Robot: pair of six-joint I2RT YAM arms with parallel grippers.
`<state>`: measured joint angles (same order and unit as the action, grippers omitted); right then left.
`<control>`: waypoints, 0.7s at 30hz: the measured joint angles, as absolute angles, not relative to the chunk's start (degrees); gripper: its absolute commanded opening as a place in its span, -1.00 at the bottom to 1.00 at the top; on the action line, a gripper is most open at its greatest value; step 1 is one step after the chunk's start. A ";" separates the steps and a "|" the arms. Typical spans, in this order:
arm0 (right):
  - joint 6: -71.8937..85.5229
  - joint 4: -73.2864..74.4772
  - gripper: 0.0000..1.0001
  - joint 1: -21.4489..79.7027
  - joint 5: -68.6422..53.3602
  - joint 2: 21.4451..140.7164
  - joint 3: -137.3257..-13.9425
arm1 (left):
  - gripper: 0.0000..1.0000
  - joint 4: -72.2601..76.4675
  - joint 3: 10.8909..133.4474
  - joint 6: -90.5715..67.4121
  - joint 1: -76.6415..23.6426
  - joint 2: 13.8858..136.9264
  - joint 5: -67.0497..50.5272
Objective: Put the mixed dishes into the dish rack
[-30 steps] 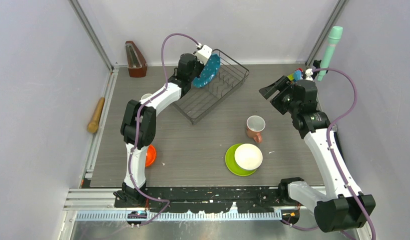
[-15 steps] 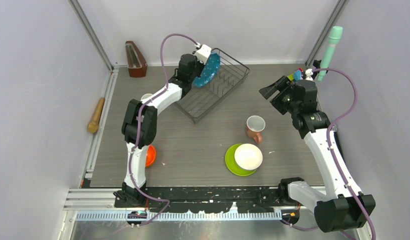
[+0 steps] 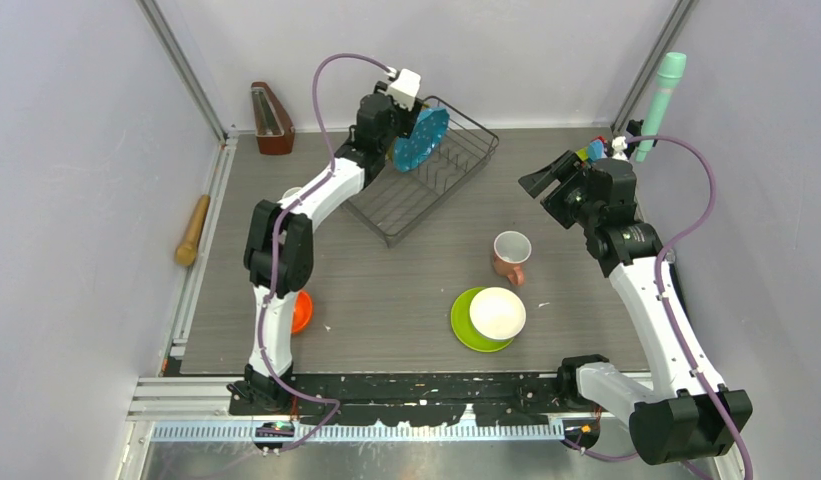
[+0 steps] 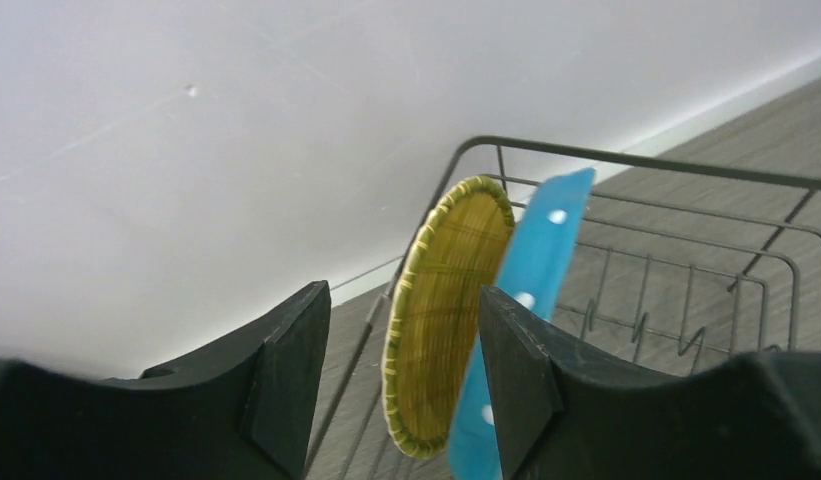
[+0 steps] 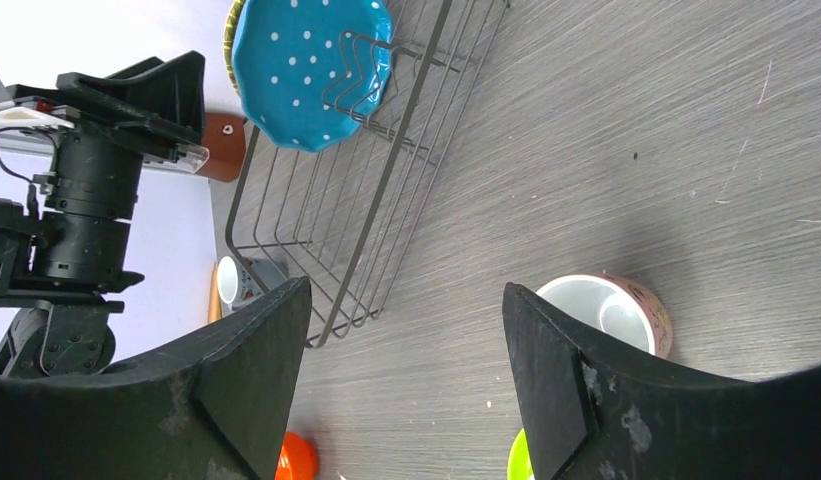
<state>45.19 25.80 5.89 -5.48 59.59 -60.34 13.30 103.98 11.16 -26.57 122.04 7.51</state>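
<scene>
The wire dish rack (image 3: pixel 391 205) sits at the back centre. A teal-blue plate (image 3: pixel 424 138) and a yellow woven plate (image 4: pixel 448 300) stand on edge at its far end. My left gripper (image 3: pixel 398 118) hovers just above them, open, holding nothing. The right gripper (image 3: pixel 542 180) is open in the air, right of the rack. Below it stands the salmon-pink mug (image 3: pixel 511 252). A white bowl (image 3: pixel 497 313) rests on the lime green plate (image 3: pixel 460 322). The orange bowl (image 3: pixel 302 311) is partly behind the left arm. The grey-blue mug (image 5: pixel 236 283) lies left of the rack.
A wooden metronome (image 3: pixel 271 118) stands in the back left corner. A wooden roller (image 3: pixel 193 230) lies along the left wall. Coloured toy blocks (image 3: pixel 592 152) and a green cylinder (image 3: pixel 661 100) are at the back right, behind the right arm.
The left gripper has opened and drawn up and back from the teal-blue plate, which now stands in the rack on its own. The right arm has not moved.
</scene>
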 measured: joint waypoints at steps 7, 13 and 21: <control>44.91 27.94 0.54 5.89 -5.56 59.59 -60.60 | 0.31 9.67 103.42 8.43 -25.96 118.30 7.35; 44.84 35.22 0.57 5.89 -2.28 59.37 -60.71 | 0.47 1.87 98.30 0.69 -25.85 106.78 3.42; 48.29 51.88 0.50 5.89 3.31 54.98 -61.06 | 0.97 -15.31 95.85 -14.41 -25.85 93.10 -6.09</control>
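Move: The left hand is already clear of the blue plate, whose middle lies about 3 cm ahead, 3 cm right and 9 cm below it; the pie stands some 5 cm beyond that plate. From the right hand, the pink mug is about 5 cm back, 4 cm left and 20 cm down, with the white bowl roughly 19 cm back, 7 cm left and 21 cm down. From the left hand, that mug is around 23 cm back and 22 cm right, 19 cm below. The left hand heads up and then back out of the rack, away from the standing blue plate, some 15 cm back and 10 cm higher, rolling its left side down, tipping its fingers downward and spreading them nearly full open. The still-open right hand, after a brief wait, sinks and draws back about 8 cm with a little drift right, tipping down some 20 degrees towards the pink mug, touching nothing. ##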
